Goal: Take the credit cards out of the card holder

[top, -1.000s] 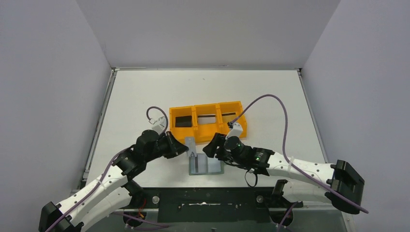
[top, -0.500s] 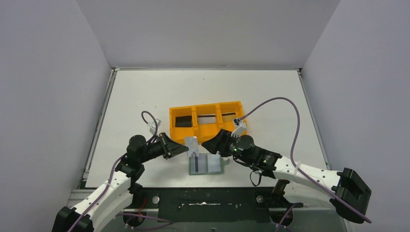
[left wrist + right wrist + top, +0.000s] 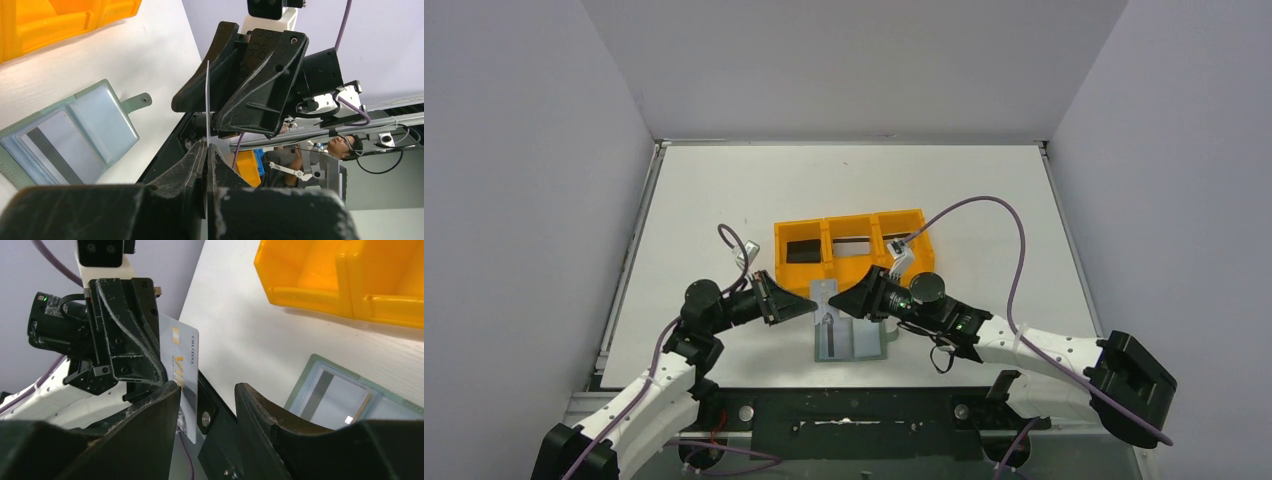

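The card holder (image 3: 852,341) lies open on the table, pale blue inside, with a striped card (image 3: 50,150) in one pocket. My left gripper (image 3: 807,306) is shut on the edge of a silvery grey credit card (image 3: 184,365) and holds it upright above the holder. In the left wrist view this card (image 3: 207,95) shows edge-on, rising from my shut left gripper (image 3: 207,147). My right gripper (image 3: 207,397) is open around the card's free end. The card sits close to the right gripper's left finger (image 3: 150,430), with a gap to the other finger.
An orange three-compartment tray (image 3: 852,268) stands just behind the grippers, with a black card (image 3: 803,250) in its left compartment. The table's near edge and the black mounting rail (image 3: 854,410) lie right in front of the card holder.
My right gripper has moved left until its fingers straddle the card held by the left gripper, and its jaws have narrowed. The left gripper has kept hold of the card.
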Tool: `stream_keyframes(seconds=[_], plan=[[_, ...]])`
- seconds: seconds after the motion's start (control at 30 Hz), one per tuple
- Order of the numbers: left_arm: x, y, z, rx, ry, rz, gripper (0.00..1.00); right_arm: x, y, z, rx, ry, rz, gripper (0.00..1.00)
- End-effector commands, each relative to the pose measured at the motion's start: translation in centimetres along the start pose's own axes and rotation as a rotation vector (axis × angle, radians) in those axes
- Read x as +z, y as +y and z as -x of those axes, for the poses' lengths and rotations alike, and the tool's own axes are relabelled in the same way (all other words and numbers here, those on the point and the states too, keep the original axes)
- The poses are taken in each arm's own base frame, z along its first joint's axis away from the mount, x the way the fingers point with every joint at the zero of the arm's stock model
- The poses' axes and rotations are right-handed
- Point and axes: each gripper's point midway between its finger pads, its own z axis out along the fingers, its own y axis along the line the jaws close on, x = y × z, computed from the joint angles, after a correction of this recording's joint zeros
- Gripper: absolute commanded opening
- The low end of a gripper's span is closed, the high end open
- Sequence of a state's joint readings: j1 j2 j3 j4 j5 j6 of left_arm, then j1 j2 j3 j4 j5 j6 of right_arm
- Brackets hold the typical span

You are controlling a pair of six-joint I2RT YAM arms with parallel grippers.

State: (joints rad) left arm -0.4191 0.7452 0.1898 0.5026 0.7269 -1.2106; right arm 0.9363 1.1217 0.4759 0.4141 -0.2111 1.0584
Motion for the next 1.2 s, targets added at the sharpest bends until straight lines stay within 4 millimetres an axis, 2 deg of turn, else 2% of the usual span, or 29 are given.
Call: stream_keyframes(seconds=[0.0,0.27,0.43,0.47,0.63,0.8,0.9,1.0,1.17], plan=[[0.0,-1.6,0.3,0.066,0.004,-0.070,0.00,0.0,4.8,1.5,-0.017,-0.027,0.187,0.41],[0.0,-1.1,0.2,0.057,0.002,-0.061,0.00,-0.3,5.0,1.6,-0.024,-0.032,0.197,0.13],[0.2,-0.6,0.3,0.052,0.002,-0.032,0.00,-0.4,5.0,1.4,-0.033,-0.025,0.200,0.01],[0.2,-0.6,0.4,0.054,0.003,-0.029,0.04,-0.4,4.9,1.4,-0.033,-0.027,0.196,0.00],[0.3,-0.4,0.8,0.078,0.001,0.014,0.41,-0.7,4.7,1.7,-0.044,-0.043,0.181,0.00],[-0.2,0.5,2.6,0.149,-0.071,0.171,0.63,-1.2,2.9,2.6,-0.080,-0.086,0.068,0.00],[-1.3,0.1,4.5,0.228,-0.150,0.279,0.76,-1.9,1.2,3.2,-0.105,-0.121,-0.027,0.00],[-2.8,0.1,6.2,0.310,-0.216,0.398,0.82,-2.8,-0.1,4.2,-0.142,-0.174,-0.104,0.00],[-5.9,0.1,8.9,0.386,-0.335,0.591,0.84,-4.1,-1.5,6.5,-0.294,-0.253,-0.229,0.00]])
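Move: The card, lying nearly flat in the air, is still pinched by its left edge in the left fingers; its middle is about 2 cm to that hand's right, level with it ahead and in height. From the open right hand the card's middle lies some 3 cm left and 2 cm above. The open card holder is on the table about 15 cm below the right hand and 2 cm to its right, with the yellow tray's middle 19 cm ahead of the hand, 3 cm right and 13 cm lower. The half-open right hand eases up nearly 2 cm and about 1 cm left and back, and shuts on the card's right-hand edge while the left fingers still hold the other; once it has the grip, the left fingers spread wide and dip about 2 cm before swinging clear left, forward and up, turning some 30 degrees, mostly counter-clockwise with the left side rising. The right hand keeps its pinch and carries the card some 4.5 cm to the right and 2 cm forward, away from the left hand, turning slightly clockwise. ##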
